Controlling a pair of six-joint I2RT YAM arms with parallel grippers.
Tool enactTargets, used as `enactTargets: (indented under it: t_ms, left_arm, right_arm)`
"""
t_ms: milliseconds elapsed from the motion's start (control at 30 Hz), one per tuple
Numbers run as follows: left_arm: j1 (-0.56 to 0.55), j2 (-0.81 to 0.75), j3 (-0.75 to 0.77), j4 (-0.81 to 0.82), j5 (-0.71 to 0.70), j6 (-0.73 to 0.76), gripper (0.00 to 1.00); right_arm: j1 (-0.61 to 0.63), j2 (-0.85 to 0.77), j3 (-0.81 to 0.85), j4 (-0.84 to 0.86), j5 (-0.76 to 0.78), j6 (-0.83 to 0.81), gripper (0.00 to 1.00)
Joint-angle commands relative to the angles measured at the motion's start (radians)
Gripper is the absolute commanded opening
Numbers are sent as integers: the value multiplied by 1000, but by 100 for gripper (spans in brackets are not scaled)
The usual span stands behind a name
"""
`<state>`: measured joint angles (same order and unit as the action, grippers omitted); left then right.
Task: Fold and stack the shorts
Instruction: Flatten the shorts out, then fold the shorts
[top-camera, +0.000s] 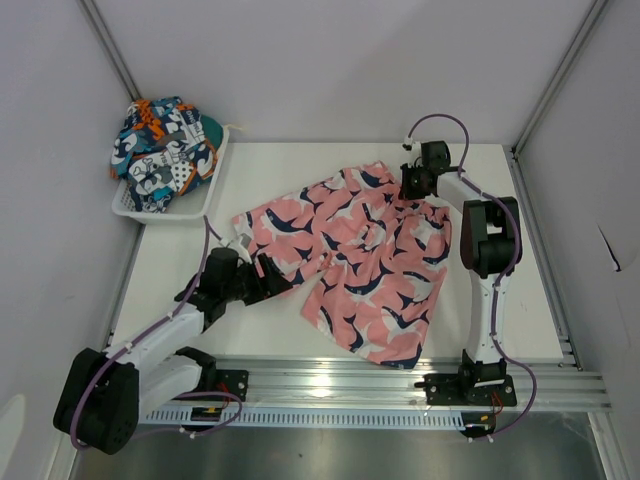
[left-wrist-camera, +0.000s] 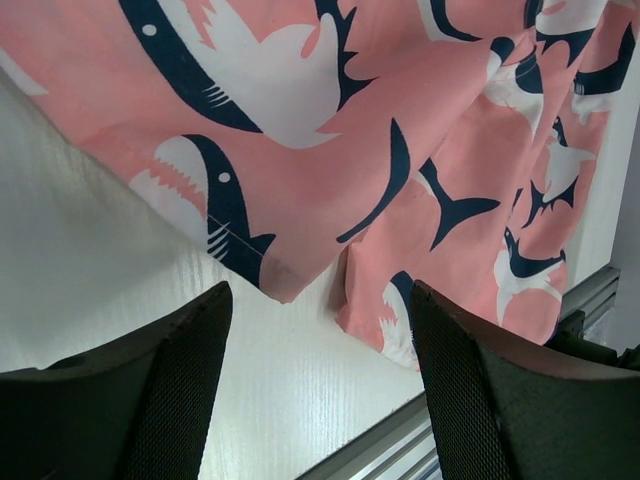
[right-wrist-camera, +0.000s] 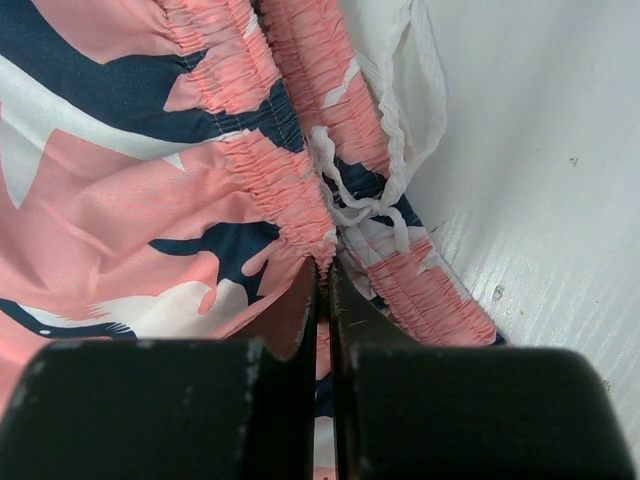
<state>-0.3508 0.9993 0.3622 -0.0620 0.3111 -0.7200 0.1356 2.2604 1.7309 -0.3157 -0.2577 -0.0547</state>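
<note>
The pink shark-print shorts (top-camera: 360, 250) lie spread on the white table, waistband toward the far right. My right gripper (top-camera: 412, 185) is shut on the gathered waistband (right-wrist-camera: 260, 170), beside the white drawstring (right-wrist-camera: 400, 150); its jaws (right-wrist-camera: 323, 268) pinch a fold of the elastic edge. My left gripper (top-camera: 273, 278) stands open, low over the table at the shorts' left leg. In the left wrist view the hem corner (left-wrist-camera: 285, 285) lies just ahead of the gripper (left-wrist-camera: 320, 300), with bare table between the fingers. The patchwork shorts (top-camera: 165, 150) sit bunched in a basket.
A white basket (top-camera: 130, 210) stands at the far left corner of the table. An aluminium rail (top-camera: 380, 380) runs along the near edge, close to the shorts' lower hem. Grey walls close in both sides and the back.
</note>
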Motion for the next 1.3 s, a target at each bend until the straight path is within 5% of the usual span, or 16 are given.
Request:
enactTargets:
  t_ms: [0,533,767,867,900,1267]
  left_arm:
    - [10,-13,-25,50,-32,-28,74]
    - [10,-28,-180,410,-144,-196,50]
    - [10,116,-183,575,-95,-225,40]
    - [9,192,-187,675,-92,-245,19]
    - [9,218,-187,697,-90,-248,0]
    - [9,91,-218,591,-175,-200,0]
  right_arm:
    - [6,-53,2,55,20,4,0]
    - [2,-62,-22,75,-14,13,0]
    - [-1,-68,-27,79,-20,16,0]
    - [-1,-81,-45,99,-17,21,0]
    - [-1,-85,-50,105,-12,29,0]
    - [-51,-136,-91,231,135,141,0]
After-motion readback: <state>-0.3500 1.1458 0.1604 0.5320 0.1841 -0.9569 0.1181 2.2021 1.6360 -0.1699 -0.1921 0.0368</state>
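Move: The near left corner of the shorts' left leg lies about 3 cm ahead of the open left gripper and 3 cm below. The other leg's hem corner is roughly 4 cm back and 5 cm to its right; the crotch some 4 cm ahead and 11 cm right. The right gripper already holds the gathered waistband; from it that left-leg corner is about 28 cm back and 28 cm to the left. The left fingers close fully and pinch the edge of the left leg near its corner. To get there the hand first sinks beside the cloth, then reaches about 4 cm forward over the edge, turning some 10 degrees counter-clockwise, dips to shut, and rises about a centimetre. The right hand keeps its grip on the waistband, easing rightward and up by a good centimetre at the end. ##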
